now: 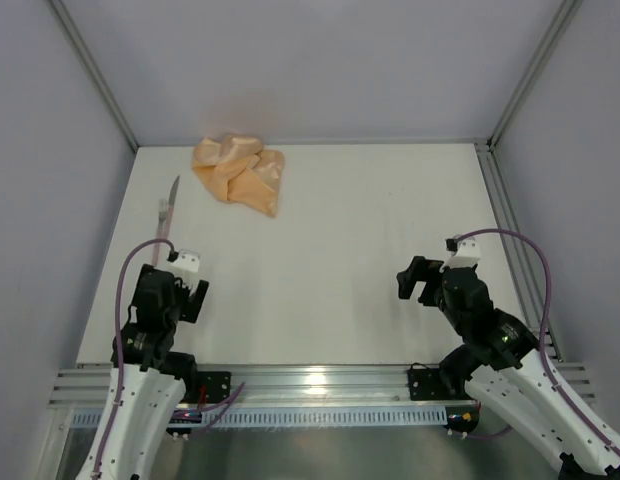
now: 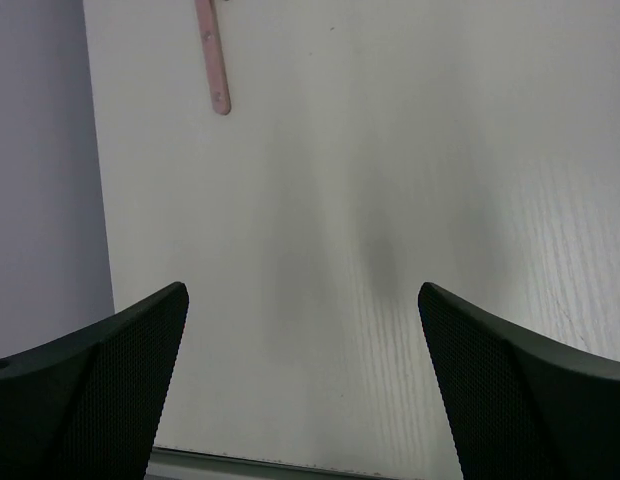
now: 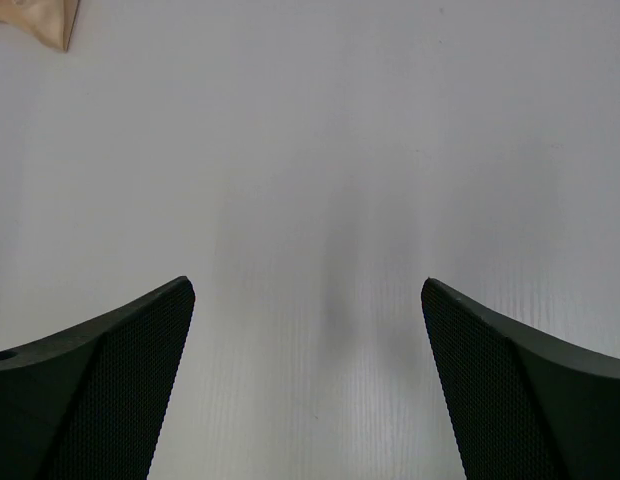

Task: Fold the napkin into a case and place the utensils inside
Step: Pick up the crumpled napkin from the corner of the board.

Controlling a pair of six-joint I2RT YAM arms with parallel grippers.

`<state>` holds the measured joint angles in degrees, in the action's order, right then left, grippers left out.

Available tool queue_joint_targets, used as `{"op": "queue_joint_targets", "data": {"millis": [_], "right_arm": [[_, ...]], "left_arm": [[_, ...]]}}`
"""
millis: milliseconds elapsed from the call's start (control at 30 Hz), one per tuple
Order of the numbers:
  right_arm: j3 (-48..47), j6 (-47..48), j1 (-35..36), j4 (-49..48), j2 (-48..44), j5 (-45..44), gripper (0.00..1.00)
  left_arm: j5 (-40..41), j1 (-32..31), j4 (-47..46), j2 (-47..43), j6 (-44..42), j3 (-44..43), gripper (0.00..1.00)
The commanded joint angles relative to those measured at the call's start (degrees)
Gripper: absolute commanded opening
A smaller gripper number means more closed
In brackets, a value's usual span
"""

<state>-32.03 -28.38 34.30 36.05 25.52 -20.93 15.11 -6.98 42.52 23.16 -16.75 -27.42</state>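
Observation:
The peach-orange napkin lies crumpled at the far left of the white table; one corner of the napkin shows at the top left of the right wrist view. A knife with a silver-grey blade and pale pink handle lies near the left edge, just beyond my left gripper; a fork's handle shows in the left wrist view. My left gripper is open over bare table. At the near right, my right gripper is open too, with nothing between its fingers. No folded case is in view.
The white table is boxed in by grey walls with metal posts at the left and right. A metal rail runs along the near edge, carrying both arm bases.

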Motion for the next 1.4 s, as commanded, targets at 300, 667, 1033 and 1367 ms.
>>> {"op": "queue_joint_targets", "data": {"millis": [300,667,1033,1367], "right_arm": [[-0.66,-0.53,-0.12,-4.05,1.81,1.68,1.0],[-3.56,-0.89,-0.12,-13.81,16.31,7.04,0.99],[-3.39,0.78,-0.12,-18.47,27.39,6.87,0.99],[-3.12,2.28,-0.12,-19.97,30.55,4.93,0.99]], "left_arm": [[-17.02,0.39,9.31,15.66,-7.07,-17.99,0.99],[-11.7,-12.96,2.23,66.87,3.66,-53.86,0.88],[-9.32,-14.81,-5.61,98.2,12.53,-77.85,0.84],[-6.06,-14.81,-6.57,107.98,12.53,-85.78,0.44]]}}
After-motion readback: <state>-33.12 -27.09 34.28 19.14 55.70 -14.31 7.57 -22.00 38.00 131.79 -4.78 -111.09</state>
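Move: The napkin's middle lies about 44 cm ahead of my left hand, 12 cm to its right and 10 cm below; its near right corner is nearer, some 34 cm ahead and 21 cm right. The fork lies about 24 cm ahead and 7 cm left of my left hand, the knife 33 cm ahead and 5 cm left. From my right hand the napkin is about 42 cm ahead, 40 cm left and 15 cm down. I swing my left hand forward about 32 cm and some 21 cm to the right, lifting it in an arc and then sinking about 17 cm from the top onto the napkin's near right corner. The wrist tips down some 20 degrees, and the wide-open fingers narrow to half around that corner. My open right hand eases down, left and forward, about 5 cm each way. ##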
